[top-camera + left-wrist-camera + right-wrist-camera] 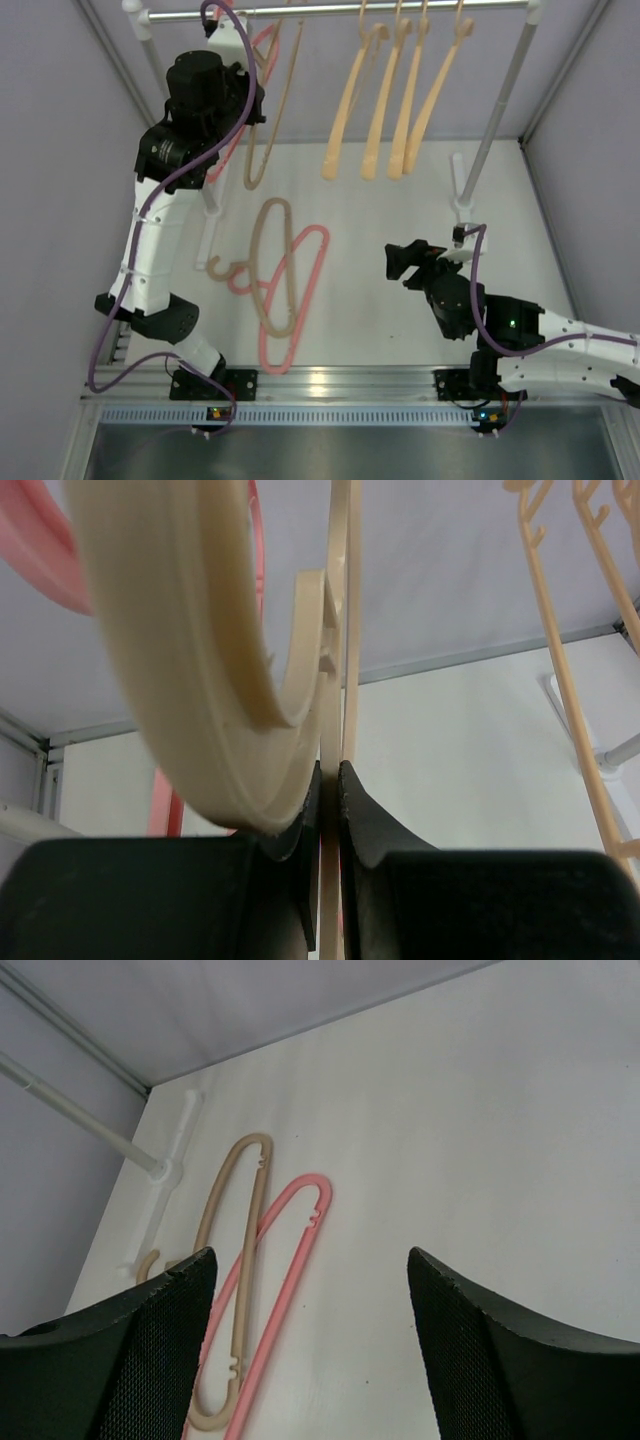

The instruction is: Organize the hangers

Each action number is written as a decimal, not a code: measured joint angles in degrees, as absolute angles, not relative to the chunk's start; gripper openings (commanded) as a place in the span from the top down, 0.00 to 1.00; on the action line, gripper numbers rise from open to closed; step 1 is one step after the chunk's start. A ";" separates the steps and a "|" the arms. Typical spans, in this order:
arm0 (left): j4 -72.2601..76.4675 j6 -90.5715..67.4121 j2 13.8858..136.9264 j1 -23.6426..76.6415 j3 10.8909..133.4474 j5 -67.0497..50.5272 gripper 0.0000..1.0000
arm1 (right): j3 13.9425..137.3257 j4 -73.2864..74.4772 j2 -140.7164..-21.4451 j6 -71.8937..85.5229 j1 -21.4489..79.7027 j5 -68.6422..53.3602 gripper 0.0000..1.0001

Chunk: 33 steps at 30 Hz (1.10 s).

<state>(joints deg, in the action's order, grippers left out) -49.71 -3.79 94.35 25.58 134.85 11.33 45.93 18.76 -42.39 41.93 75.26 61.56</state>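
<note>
My left gripper (pixel 243 45) is raised by the left end of the grey rail (pixel 330 10). It is shut on a beige hanger (pixel 268 130), and the wrist view (pixel 330 780) shows that hanger's thin bar pinched between the fingers and its hook (pixel 200 660) curving overhead. A pink hanger (pixel 264 42) hangs just behind it and also shows in the left wrist view (pixel 40 550). Several peach hangers (pixel 385 100) hang on the rail to the right. A second beige hanger (pixel 274 203) and a pink hanger (pixel 311 285) lie crossed on the table. My right gripper (pixel 400 262) is open and empty, low to their right.
The rail's white right post (pixel 500 100) stands on a cross foot (pixel 462 200) behind my right arm. The left post's foot (pixel 165 1170) lies next to the hangers on the table. Grey walls close in both sides.
</note>
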 measured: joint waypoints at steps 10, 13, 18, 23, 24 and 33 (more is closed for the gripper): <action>-46.06 -2.70 99.66 25.30 138.41 12.25 1.00 | 46.83 18.41 -43.03 39.20 75.26 61.84 0.26; -44.97 -2.35 100.64 25.19 138.65 12.91 1.00 | 47.35 18.33 -43.31 38.46 75.26 61.89 0.25; -43.24 -1.72 102.08 24.95 139.63 13.39 1.00 | 47.37 18.33 -43.33 37.80 75.24 61.93 0.25; -42.41 -1.52 102.56 24.47 139.83 14.00 1.00 | 47.37 18.33 -43.79 37.50 75.24 61.91 0.25; -42.09 -1.52 102.63 24.34 139.83 14.15 1.00 | 47.40 18.33 -44.01 37.50 75.24 61.91 0.25; -40.23 -1.54 103.42 22.57 140.59 14.37 1.00 | 47.40 18.24 -45.28 37.47 75.24 61.80 0.25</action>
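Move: My left hand holds the tan hanger near its neck. The bare stretch of rail lies about 10 cm ahead of this hand and 9 cm above it, level with it sideways. The pink hanger already on the rail is some 9 cm ahead and 6 cm to the left; the nearest pale hanger is about 8 cm ahead and 20 cm to the right. From my idle right hand that stretch is roughly 30 cm ahead, 30 cm left and 30 cm above. Keeping the tan hanger pinched in my closed left fingers, I carry it forward about 6.5 cm towards the rail, just right of the pink hanger, nearly level and quicker at first. As I slow, I tip the fingers up a little and turn them slightly counter-clockwise, easing back left and rising about 1 cm. ##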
